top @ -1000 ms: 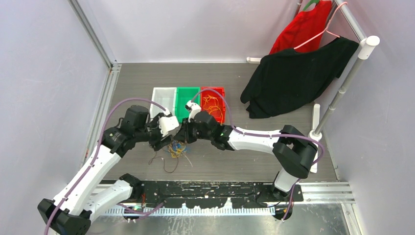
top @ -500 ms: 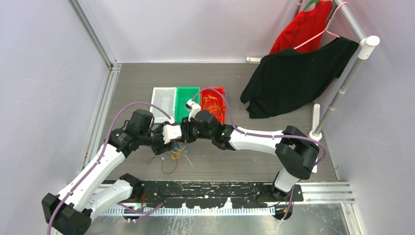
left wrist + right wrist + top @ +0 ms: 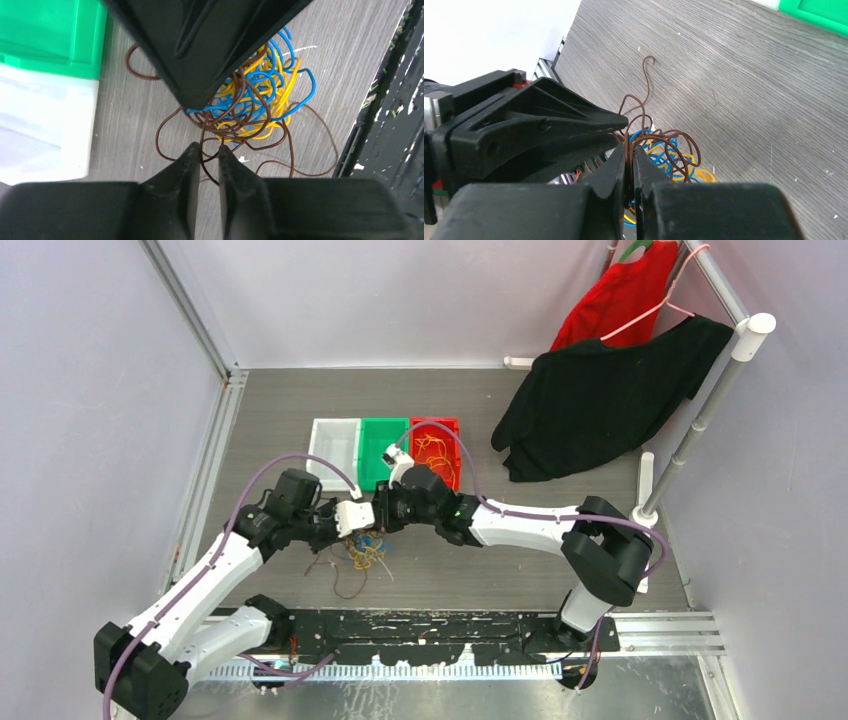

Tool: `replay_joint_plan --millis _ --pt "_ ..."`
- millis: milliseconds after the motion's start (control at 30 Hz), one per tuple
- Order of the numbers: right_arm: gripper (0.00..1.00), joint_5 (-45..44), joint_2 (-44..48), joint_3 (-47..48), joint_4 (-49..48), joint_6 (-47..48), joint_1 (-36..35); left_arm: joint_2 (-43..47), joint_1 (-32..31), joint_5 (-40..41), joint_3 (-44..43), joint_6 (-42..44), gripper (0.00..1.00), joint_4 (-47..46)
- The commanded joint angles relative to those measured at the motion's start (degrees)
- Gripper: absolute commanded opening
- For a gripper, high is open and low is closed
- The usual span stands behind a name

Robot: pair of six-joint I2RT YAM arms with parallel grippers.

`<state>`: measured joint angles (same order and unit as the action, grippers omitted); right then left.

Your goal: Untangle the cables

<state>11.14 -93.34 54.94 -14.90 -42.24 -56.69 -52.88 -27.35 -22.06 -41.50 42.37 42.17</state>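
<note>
The cables [image 3: 362,550] lie as a tangle of brown, blue and yellow strands on the grey floor, between the two arms. My right gripper [image 3: 629,150] is shut on a brown cable [image 3: 626,137] and holds the top of the tangle [image 3: 669,152] slightly raised. Directly opposite, my left gripper [image 3: 206,146] has its jaws a narrow gap apart. One brown strand [image 3: 202,160] runs down through that gap, thinner than the gap. In the left wrist view the right gripper's black body [image 3: 200,45] hides the tangle's [image 3: 255,100] upper part. From above, both grippers [image 3: 362,528] [image 3: 376,524] meet over the tangle.
White [image 3: 335,428], green [image 3: 380,426] and red [image 3: 452,430] bins stand in a row just behind the grippers; the red one holds orange strands. A black garment [image 3: 600,400] and a red one [image 3: 620,295] hang on a rack [image 3: 690,430] at the right. A black rail [image 3: 450,625] runs along the near edge.
My left gripper has moved down, towards the tangle, and its jaws have narrowed around a brown strand. The right gripper has stayed shut and has barely shifted.
</note>
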Motion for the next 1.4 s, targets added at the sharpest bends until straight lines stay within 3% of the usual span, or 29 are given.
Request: replay_joint_plan --millis 0,33,67,367,633,767,900,1200,1367 --pt "0.06 0.3 3.11 -0.68 -2.24 -0.76 0.5 1.06 0.2 1.01 -0.09 -0.45 0.11 -3.81" --pt "0.06 0.1 3.21 -0.94 -1.83 -0.75 0.75 1.36 0.2 1.62 -0.33 -0.23 0.02 -4.59" --pt "0.07 -0.28 3.29 -1.2 -1.43 -0.8 1.08 1.72 0.18 2.21 -0.77 -0.04 0.0 -4.75" --pt "0.09 -3.3 4.3 -5.17 1.29 -3.14 5.52 7.06 0.2 3.15 -5.45 4.94 0.0 4.42" --pt "0.15 -4.12 6.34 -7.76 3.58 -1.64 5.72 9.77 0.21 9.66 -3.46 4.87 0.0 1.82" --pt "0.24 -6.03 8.3 -9.5 5.67 -0.64 5.76 9.47 0.21 10.34 -4.04 4.27 0.0 1.03" --pt "0.43 -7.94 10.05 -10.56 6.66 -0.68 5.71 9.9 0.24 8.5 -4.74 3.8 0.0 1.07" --pt "0.53 -10.06 11.41 -7.74 5.73 2.29 2.79 10.04 0.2 3.5 -8.29 0.36 0.0 1.15" --pt "0.6 -14.6 11.94 -7.91 -2.78 8.57 -3.07 9.14 0.22 1.54 -11.42 -1.74 0.0 2.79"
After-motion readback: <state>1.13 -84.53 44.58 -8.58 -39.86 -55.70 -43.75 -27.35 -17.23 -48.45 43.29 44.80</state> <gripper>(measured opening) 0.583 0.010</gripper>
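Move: A brown cable strand already lies between the left hand's fingertips. The tangled bundle sits about 9 cm below this hand, some 5 cm to its right and 4 cm back. The green box stands about 15 cm ahead and 9 cm to the right of that hand, and the white box 15 cm ahead and 2 cm left. From the right hand, still pinching brown strands, the bundle is roughly 7 cm back, 2 cm left and 12 cm down. Staying almost in place, the left hand shuts on the brown strand, then rises about 7 cm with a pause midway, its wrist tilting some 15 degrees so that the fingers swing forward. The right hand first pulls a little to the right and forward, then opens, lets its strands go and backs off right and downward, away from the left hand, easing slightly back left at the end. ##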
